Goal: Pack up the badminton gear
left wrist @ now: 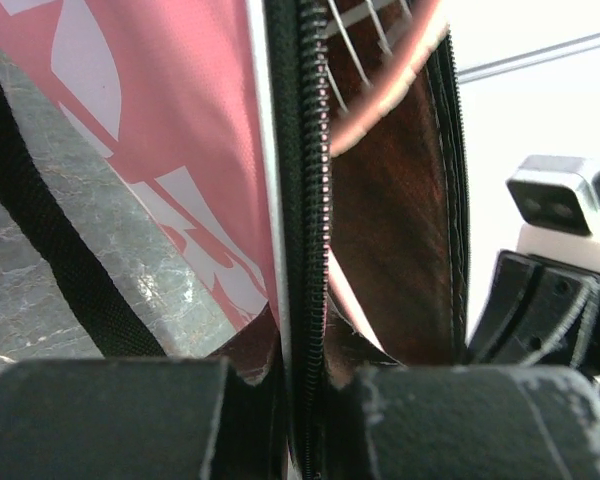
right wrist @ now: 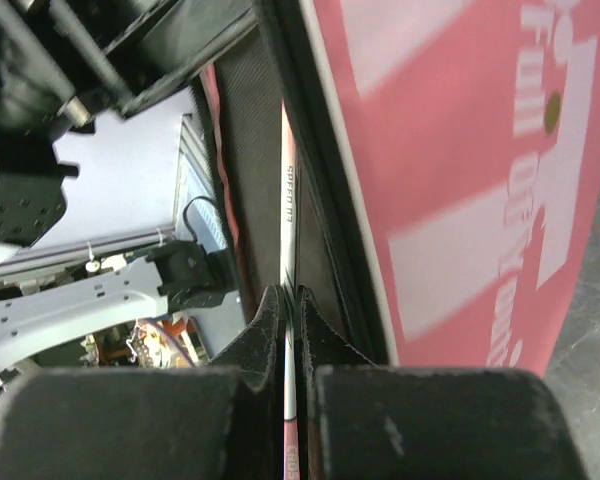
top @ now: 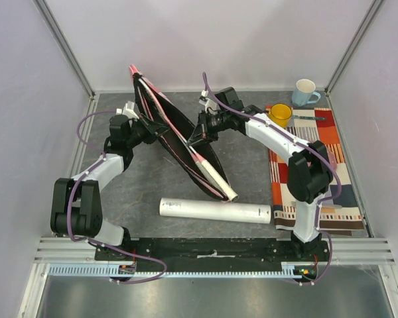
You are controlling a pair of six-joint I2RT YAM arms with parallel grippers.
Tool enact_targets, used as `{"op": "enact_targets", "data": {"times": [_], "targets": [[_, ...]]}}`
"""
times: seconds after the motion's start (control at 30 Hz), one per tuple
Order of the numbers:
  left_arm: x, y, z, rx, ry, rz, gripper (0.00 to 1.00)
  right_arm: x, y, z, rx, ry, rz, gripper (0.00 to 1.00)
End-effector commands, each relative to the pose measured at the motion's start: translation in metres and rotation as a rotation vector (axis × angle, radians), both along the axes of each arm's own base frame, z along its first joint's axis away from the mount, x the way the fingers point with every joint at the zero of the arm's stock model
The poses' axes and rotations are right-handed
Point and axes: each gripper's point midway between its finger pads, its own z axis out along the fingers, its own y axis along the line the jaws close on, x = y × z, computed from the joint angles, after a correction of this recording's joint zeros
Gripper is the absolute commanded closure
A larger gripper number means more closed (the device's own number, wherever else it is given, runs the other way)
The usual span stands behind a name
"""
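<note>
The pink racket bag (top: 160,111) stands on edge across the middle of the table, its dark inside gaping toward the right arm. A racket's white handle (top: 217,177) sticks out of the bag's near end. My left gripper (top: 148,130) is shut on the bag's black zipper edge (left wrist: 310,200), and a pink racket frame (left wrist: 405,75) with strings shows inside the bag (left wrist: 160,120). My right gripper (top: 194,134) is shut on the thin white racket shaft (right wrist: 289,190), beside the bag's pink printed side (right wrist: 460,180). A long white tube (top: 215,211) lies in front.
A striped orange cloth (top: 322,165) covers the right side under the right arm. A yellow cup (top: 280,114) and a pale blue cup (top: 306,91) stand at its far end. Grey tabletop (top: 146,185) shows to the left of the tube.
</note>
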Motion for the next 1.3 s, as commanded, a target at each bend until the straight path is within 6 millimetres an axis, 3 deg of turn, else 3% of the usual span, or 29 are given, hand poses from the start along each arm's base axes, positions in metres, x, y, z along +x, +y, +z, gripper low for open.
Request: {"op": "enact_targets", "data": {"times": [0.0,0.13,0.3,0.5,0.73,0.77,0.97,1.13,1.27], "targets": [[0.007,-0.017,0.055,-0.025,-0.174,-0.059,0.98,0.029,0.014,-0.004,-0.003,-0.08,-0.04,1.0],[0.006,-0.022,0.055,-0.032,-0.167,-0.066,0.98,0.042,0.013,-0.013,-0.03,-0.123,-0.051,1.0],[0.001,-0.026,0.056,-0.048,-0.156,-0.072,0.98,0.062,0.015,-0.01,-0.054,-0.214,-0.105,1.0],[-0.003,-0.04,0.055,-0.047,-0.144,-0.117,0.98,0.071,0.02,-0.02,-0.072,-0.271,-0.121,1.0],[0.008,-0.044,0.057,-0.072,-0.128,-0.118,0.98,0.091,0.026,-0.021,-0.115,-0.438,-0.071,1.0],[0.01,-0.045,0.057,-0.076,-0.127,-0.118,0.98,0.095,0.027,-0.032,-0.131,-0.447,-0.054,1.0],[0.018,-0.049,0.052,-0.078,-0.094,-0.135,0.98,0.108,0.031,-0.046,-0.171,-0.54,-0.002,1.0],[0.023,-0.049,0.047,-0.072,-0.073,-0.127,0.98,0.118,0.022,-0.06,-0.27,-0.637,-0.019,1.0],[0.025,-0.048,0.041,-0.063,-0.055,-0.119,0.98,0.111,0.025,-0.067,-0.306,-0.657,0.004,1.0]]}}
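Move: The right hand grips the racket shaft above the open bag; the middle of the bag's hollow lies about 6 cm ahead, 3 cm left and 8 cm below. The pinched zipper edge is some 7 cm ahead and 9 cm left, the bag's lower end 13 cm back and 11 cm right, and the white tube 17 cm back and 9 cm right on the table. From the left hand, the gripped shaft lies roughly 7 cm back and 9 cm right. Still pinching the racket shaft, the right hand carries the racket forward about 9 cm and down 8 cm into the open bag, rolling some 30 degrees with its fingertips dipping. The left hand keeps its pinch on the zipper edge and draws it 3 cm right, towards the racket, then about 3 cm forward, sinking slightly. ##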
